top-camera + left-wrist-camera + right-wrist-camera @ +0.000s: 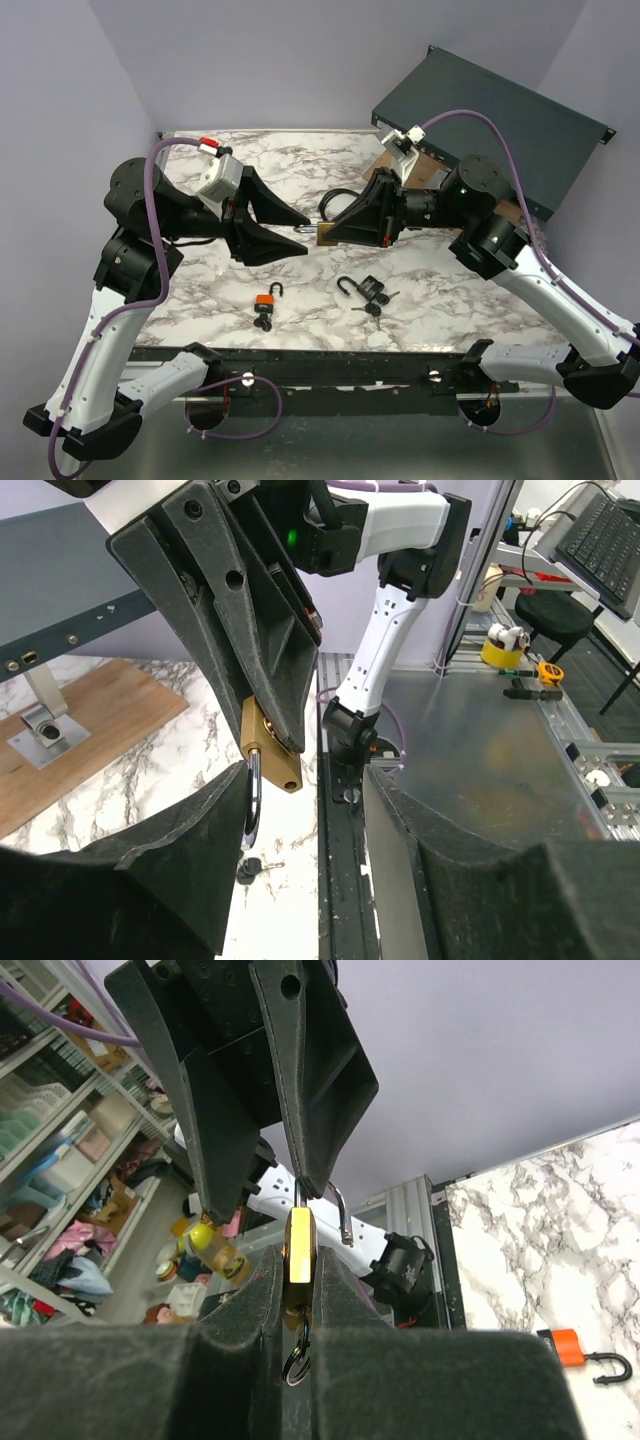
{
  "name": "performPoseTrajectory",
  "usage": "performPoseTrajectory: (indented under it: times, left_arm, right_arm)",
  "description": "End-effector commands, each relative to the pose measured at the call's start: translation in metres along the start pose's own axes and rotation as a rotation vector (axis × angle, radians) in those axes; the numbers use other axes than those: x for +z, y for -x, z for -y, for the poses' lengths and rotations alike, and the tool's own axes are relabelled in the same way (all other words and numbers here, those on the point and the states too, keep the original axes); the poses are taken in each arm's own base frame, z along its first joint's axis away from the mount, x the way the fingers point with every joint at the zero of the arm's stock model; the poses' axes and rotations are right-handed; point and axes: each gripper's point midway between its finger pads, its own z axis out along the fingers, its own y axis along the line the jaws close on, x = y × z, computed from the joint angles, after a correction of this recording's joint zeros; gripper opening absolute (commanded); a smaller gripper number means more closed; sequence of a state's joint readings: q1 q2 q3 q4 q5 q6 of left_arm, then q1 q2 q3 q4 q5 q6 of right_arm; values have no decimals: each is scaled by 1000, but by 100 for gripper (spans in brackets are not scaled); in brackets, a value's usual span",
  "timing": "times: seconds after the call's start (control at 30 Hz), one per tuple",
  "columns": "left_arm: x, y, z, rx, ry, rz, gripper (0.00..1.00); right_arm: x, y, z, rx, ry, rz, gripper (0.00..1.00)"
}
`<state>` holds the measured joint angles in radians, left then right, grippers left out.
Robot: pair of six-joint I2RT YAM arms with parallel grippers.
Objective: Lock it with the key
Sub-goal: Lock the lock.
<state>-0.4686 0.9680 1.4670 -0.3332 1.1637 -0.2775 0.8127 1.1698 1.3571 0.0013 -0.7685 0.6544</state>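
My right gripper [335,230] is shut on a brass padlock [326,233] and holds it above the middle of the table. In the right wrist view the padlock [300,1245] is pinched between the two pads, its steel shackle [340,1215] swung open. A key ring [296,1365] hangs under the lock; the key itself is hidden between the fingers. My left gripper [298,228] faces the lock and stands open. In the left wrist view the shackle [253,800] lies against the inner edge of its left finger [215,810], with the brass body [270,745] just beyond.
An orange padlock [266,300] lies on the marble table [300,160] near the front. To its right lies a black padlock [365,290] with keys. A wooden board [425,170] and a dark flat device [490,125] sit at the back right.
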Motion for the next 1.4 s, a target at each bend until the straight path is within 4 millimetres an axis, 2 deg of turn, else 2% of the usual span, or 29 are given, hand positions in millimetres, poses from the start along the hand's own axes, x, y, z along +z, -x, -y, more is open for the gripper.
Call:
performPoseTrajectory:
  times: [0.0, 0.13, 0.27, 0.47, 0.9, 1.37]
  left_arm:
    - [-4, -1, 20, 32, -64, 1, 47]
    - [-4, -1, 15, 14, -29, 7, 42]
    - [-3, -3, 2, -27, 43, 4, 39]
    - [-2, -1, -9, -69, 93, 16, 26]
    - [-2, -2, -14, -115, 130, 9, 17]
    - [-3, 3, -22, -122, 187, 23, 12]
  right_arm:
    - [-5, 14, -20, -39, 22, 18, 1]
    - [-6, 19, -22, -57, 16, 29, 1]
    - [-7, 23, -26, -73, 17, 39, 1]
    - [-6, 23, -24, -72, 12, 37, 1]
    - [-10, 26, -21, -100, -24, 48, 1]
    - [-11, 23, -17, -102, -43, 44, 1]
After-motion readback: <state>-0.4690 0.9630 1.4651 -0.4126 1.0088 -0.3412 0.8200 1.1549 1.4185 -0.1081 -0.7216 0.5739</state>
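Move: The brass padlock's open shackle reaches in between the left hand's parted fingers, its middle about 1 cm ahead of that hand's point, 1 cm to the right and level with it. From the right hand, which already pinches the lock's body, the shackle is some 5 cm to the left and 1 cm ahead. Far below, about 41 cm under the left hand, lie the orange padlock, 10 cm ahead and 10 cm left, and the black padlock, 14 cm ahead and 16 cm right. The left hand, fingers pointing right at the brass padlock, first eases back half a centimetre, then slides forward to end about 2 cm ahead of its start and 1 cm lower, turning some 10 degrees while its fingers go from half open to nearly shut around the shackle, one finger on either side. The right hand keeps its pinch on the lock's body, rises about 1 cm early on and then drifts slightly to the right, holding the lock towards the closing fingers. ##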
